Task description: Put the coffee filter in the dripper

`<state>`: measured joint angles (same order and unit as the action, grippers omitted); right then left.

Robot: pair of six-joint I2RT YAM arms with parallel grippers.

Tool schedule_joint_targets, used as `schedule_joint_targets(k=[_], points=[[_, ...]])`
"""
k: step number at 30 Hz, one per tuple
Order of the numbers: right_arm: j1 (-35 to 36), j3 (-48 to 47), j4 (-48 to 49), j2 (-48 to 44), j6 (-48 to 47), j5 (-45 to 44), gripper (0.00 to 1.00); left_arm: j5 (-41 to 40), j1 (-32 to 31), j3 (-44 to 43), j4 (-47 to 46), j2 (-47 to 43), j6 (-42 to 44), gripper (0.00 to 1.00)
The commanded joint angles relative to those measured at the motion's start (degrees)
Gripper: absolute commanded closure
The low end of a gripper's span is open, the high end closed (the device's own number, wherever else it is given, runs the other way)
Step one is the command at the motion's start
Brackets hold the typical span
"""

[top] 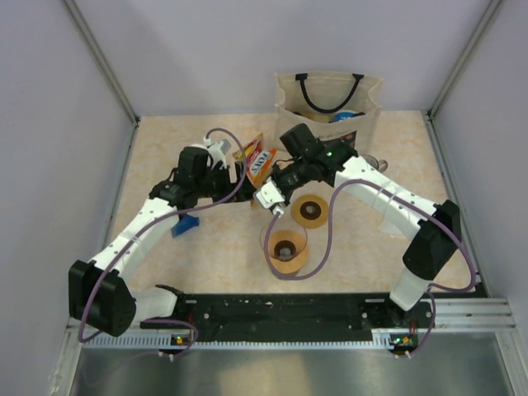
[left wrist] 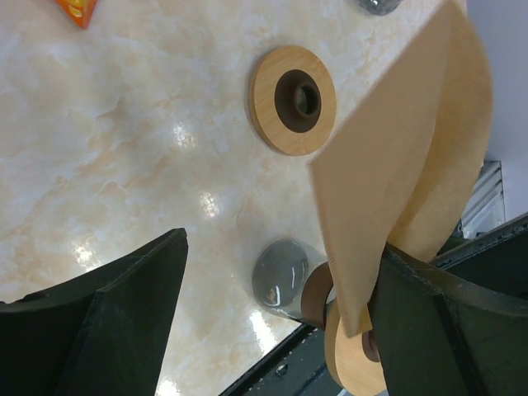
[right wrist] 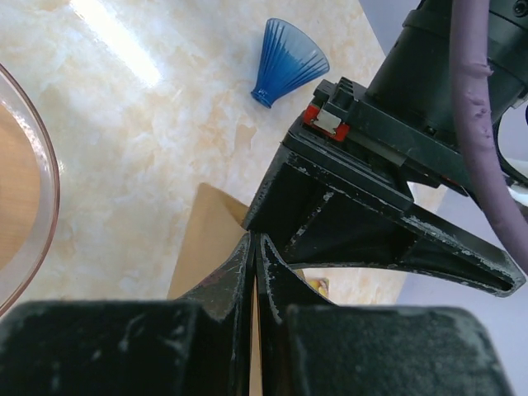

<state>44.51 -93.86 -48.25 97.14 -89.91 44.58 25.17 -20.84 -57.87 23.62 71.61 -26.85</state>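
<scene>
The brown paper coffee filter (right wrist: 210, 239) is pinched between the shut fingers of my right gripper (right wrist: 256, 247), above the middle of the table. In the left wrist view the filter (left wrist: 404, 165) hangs as a folded fan, its lower edge against the inner face of the right finger (left wrist: 429, 313). My left gripper (left wrist: 285, 243) stands wide open around it, with the left finger far from the paper. The glass dripper (top: 286, 247) with a wooden collar stands near the front, just below the grippers. Its clear rim (right wrist: 33, 181) shows at the left of the right wrist view.
A loose wooden ring (top: 311, 211) lies right of the dripper. A blue ribbed cone (top: 186, 224) lies on its side at the left. Orange snack packets (top: 260, 163) and a cloth tote bag (top: 327, 103) sit at the back. A black rail (top: 280, 312) runs along the front edge.
</scene>
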Motion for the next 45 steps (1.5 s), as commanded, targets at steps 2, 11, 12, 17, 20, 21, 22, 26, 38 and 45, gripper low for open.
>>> schedule_joint_targets(k=[2, 11, 12, 17, 20, 21, 22, 26, 38, 45], points=[[1.45, 0.00, 0.00, -3.01, -2.11, 1.48, 1.00, 5.32, -0.69, -0.84, -3.83, 0.80, 1.10, 0.12], [2.07, 1.23, 0.00, -4.15, -1.85, 0.78, 1.00, 9.55, -1.31, -2.60, -6.39, 3.36, 1.19, 0.22], [2.07, 1.58, 0.00, -4.33, -2.02, 0.69, 1.00, 9.64, -1.31, -2.60, -6.91, 3.53, 0.84, 0.25], [2.16, 2.63, 0.00, -4.86, -1.50, -1.07, 1.00, 8.50, -1.22, -3.30, -7.10, 4.06, 0.48, 0.43], [2.25, 3.33, 0.09, -5.21, -0.88, -3.17, 1.00, 3.94, -1.31, -4.01, -4.82, 3.62, 1.62, 0.57], [2.25, 3.60, 0.09, -5.30, -0.71, -3.70, 1.00, 2.18, -1.22, -4.01, -4.55, 3.45, 1.71, 0.64], [2.16, 3.86, 0.09, -5.30, -0.53, -4.32, 1.00, 0.77, -1.31, -4.10, -4.54, 3.27, 1.71, 0.70], [2.25, 4.48, 0.09, -5.56, -0.27, -5.90, 1.00, -1.78, -1.22, -4.53, -4.28, 2.74, 1.71, 0.88], [2.16, 11.93, 14.37, -8.98, 7.62, -7.84, 0.90, -15.58, -1.39, -4.71, -1.73, -2.44, 1.89, 1.00], [2.16, 23.62, 51.79, -16.10, 30.44, -12.40, 0.23, -29.45, -2.80, -5.59, -0.59, -2.88, 1.45, 1.00]])
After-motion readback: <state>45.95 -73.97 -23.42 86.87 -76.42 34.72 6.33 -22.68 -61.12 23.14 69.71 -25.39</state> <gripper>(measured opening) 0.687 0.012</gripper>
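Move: The coffee filter, still pinched in my right fingers, hangs between my two hands. From my left hand point its middle is about 4 cm right, 2 cm back and 1 cm lower; from my right it is roughly 2 cm left, 2 cm back and 3 cm lower. From my left hand, the dripper stands some 14 cm back, 10 cm right and 10 cm lower. Down on the table, 20 cm below it, are the snack bag, 14 cm ahead and 3 cm right, and the wooden ring, 1 cm ahead and 16 cm right. I hand the filter over. My open left hand eases about 3 cm right around its edge, turning slightly clockwise, and pinches shut on it while my right fingers keep hold and sink a couple of centimetres. Then my right fingers open and let go, and my left hand takes the filter some 7 cm left, forward and a little up, away from the dripper, turning roughly 20 degrees counter-clockwise. ##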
